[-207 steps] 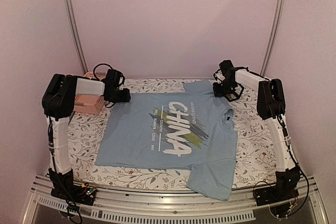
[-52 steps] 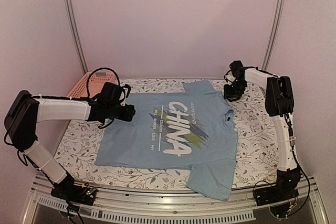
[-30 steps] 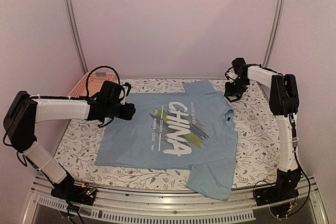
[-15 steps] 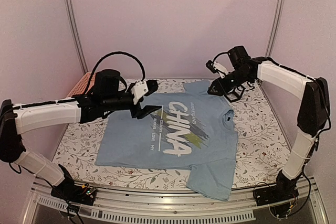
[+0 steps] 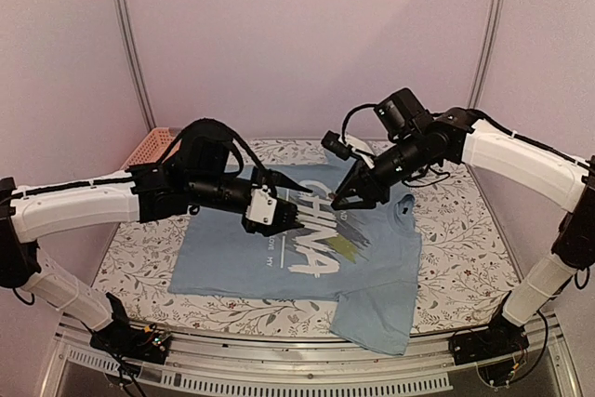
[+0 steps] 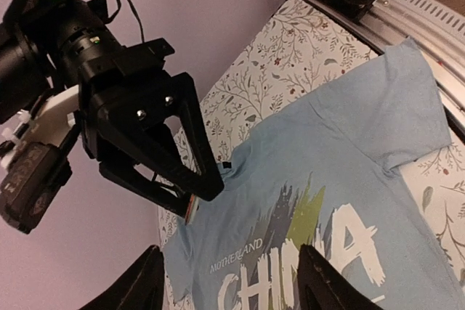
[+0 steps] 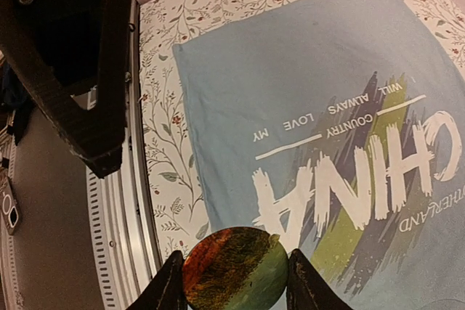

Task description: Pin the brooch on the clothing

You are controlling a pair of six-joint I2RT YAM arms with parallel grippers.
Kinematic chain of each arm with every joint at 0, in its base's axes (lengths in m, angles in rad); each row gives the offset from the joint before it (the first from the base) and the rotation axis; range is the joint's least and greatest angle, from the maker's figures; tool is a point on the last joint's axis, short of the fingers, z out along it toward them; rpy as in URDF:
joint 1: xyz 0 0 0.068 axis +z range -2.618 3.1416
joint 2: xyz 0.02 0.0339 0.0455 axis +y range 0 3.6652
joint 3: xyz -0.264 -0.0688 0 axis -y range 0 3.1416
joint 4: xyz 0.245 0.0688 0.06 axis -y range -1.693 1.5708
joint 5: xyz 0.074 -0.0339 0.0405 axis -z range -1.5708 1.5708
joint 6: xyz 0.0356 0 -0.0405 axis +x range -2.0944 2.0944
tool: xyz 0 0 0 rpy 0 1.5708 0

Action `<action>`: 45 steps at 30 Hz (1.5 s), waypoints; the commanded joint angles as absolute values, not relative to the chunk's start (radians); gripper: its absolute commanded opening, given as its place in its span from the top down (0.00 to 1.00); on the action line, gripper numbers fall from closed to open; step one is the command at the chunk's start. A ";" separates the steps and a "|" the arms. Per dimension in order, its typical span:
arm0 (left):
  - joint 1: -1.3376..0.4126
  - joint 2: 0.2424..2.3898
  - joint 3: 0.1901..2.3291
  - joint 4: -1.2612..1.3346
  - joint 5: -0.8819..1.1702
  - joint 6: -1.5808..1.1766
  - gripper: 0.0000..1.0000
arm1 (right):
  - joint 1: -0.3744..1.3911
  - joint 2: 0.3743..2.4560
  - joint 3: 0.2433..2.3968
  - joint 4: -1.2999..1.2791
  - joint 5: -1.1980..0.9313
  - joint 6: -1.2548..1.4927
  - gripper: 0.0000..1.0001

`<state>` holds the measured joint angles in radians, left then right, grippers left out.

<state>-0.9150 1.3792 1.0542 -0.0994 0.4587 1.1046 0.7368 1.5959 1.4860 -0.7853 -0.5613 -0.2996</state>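
The clothing (image 5: 307, 248), a light blue T-shirt with white "CHINA" lettering, lies flat on the table; it also shows below in both wrist views (image 6: 341, 179) (image 7: 290, 70). My right gripper (image 7: 235, 266) is shut on the brooch (image 7: 232, 275), a small round orange and green disc held flat between the fingertips. In the top view the right gripper (image 5: 348, 196) hovers above the shirt's chest, tip to tip with my left gripper (image 5: 299, 204). The left gripper (image 6: 229, 270) is open and holds nothing. In its view the brooch's edge (image 6: 190, 209) shows under the right gripper's black fingers (image 6: 185, 150).
A pink basket (image 5: 153, 146) stands at the back left corner. The floral tablecloth (image 5: 456, 230) shows around the shirt. An aluminium rail (image 5: 279, 369) runs along the near edge. A small black tag (image 5: 406, 210) sits at the shirt's collar.
Both arms have swung in from the back corners to above the shirt's chest. The two grippers now face each other closely, the right one bringing the brooch along.
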 commanded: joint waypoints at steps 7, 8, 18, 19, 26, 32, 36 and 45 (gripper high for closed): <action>-1.017 1.392 1.066 -0.166 0.318 1.186 0.46 | 0.837 1.602 1.548 -0.882 -0.647 -0.290 0.64; -1.023 1.401 1.071 -0.167 0.306 1.187 0.47 | 0.843 1.605 1.552 -0.884 -0.643 -0.291 0.64; -1.038 1.406 1.055 -0.041 0.245 1.199 0.50 | 0.863 1.624 1.565 -0.887 -0.667 -0.303 0.64; -1.038 1.409 1.058 -0.038 0.247 1.195 0.50 | 0.864 1.626 1.566 -0.887 -0.667 -0.304 0.64; -1.039 1.426 1.070 -0.042 0.284 1.178 0.65 | 0.867 1.631 1.577 -0.893 -0.660 -0.309 0.64; -1.039 1.430 1.077 -0.060 0.288 1.172 0.73 | 0.867 1.635 1.581 -0.887 -0.655 -0.308 0.64; -1.039 1.434 1.080 -0.057 0.293 1.172 0.73 | 0.867 1.640 1.584 -0.887 -0.655 -0.311 0.64; -1.045 1.439 1.080 -0.044 0.310 1.170 0.81 | 0.867 1.648 1.592 -0.891 -0.649 -0.313 0.64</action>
<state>-1.0260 1.4258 1.0595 -0.0639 0.2874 1.1770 0.8585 1.6371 1.5642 -0.8833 -0.6464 -0.3046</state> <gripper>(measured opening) 0.203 0.419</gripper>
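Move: The brooch, already pinched in the right fingers, lies about 5 cm ahead of the left fingertips, 7 cm to their right and about level; from the right hand, those open left fingertips are 5 cm back and 7 cm left. Roughly 22 cm below spreads the clothing: its CHINA print is about 16 cm ahead and 3 cm right of the left hand, its near sleeve 11 cm back and 19 cm right. Right hand carries the brooch about 6 cm back and leftward; left eases right, its fingers narrowing beside the brooch. ##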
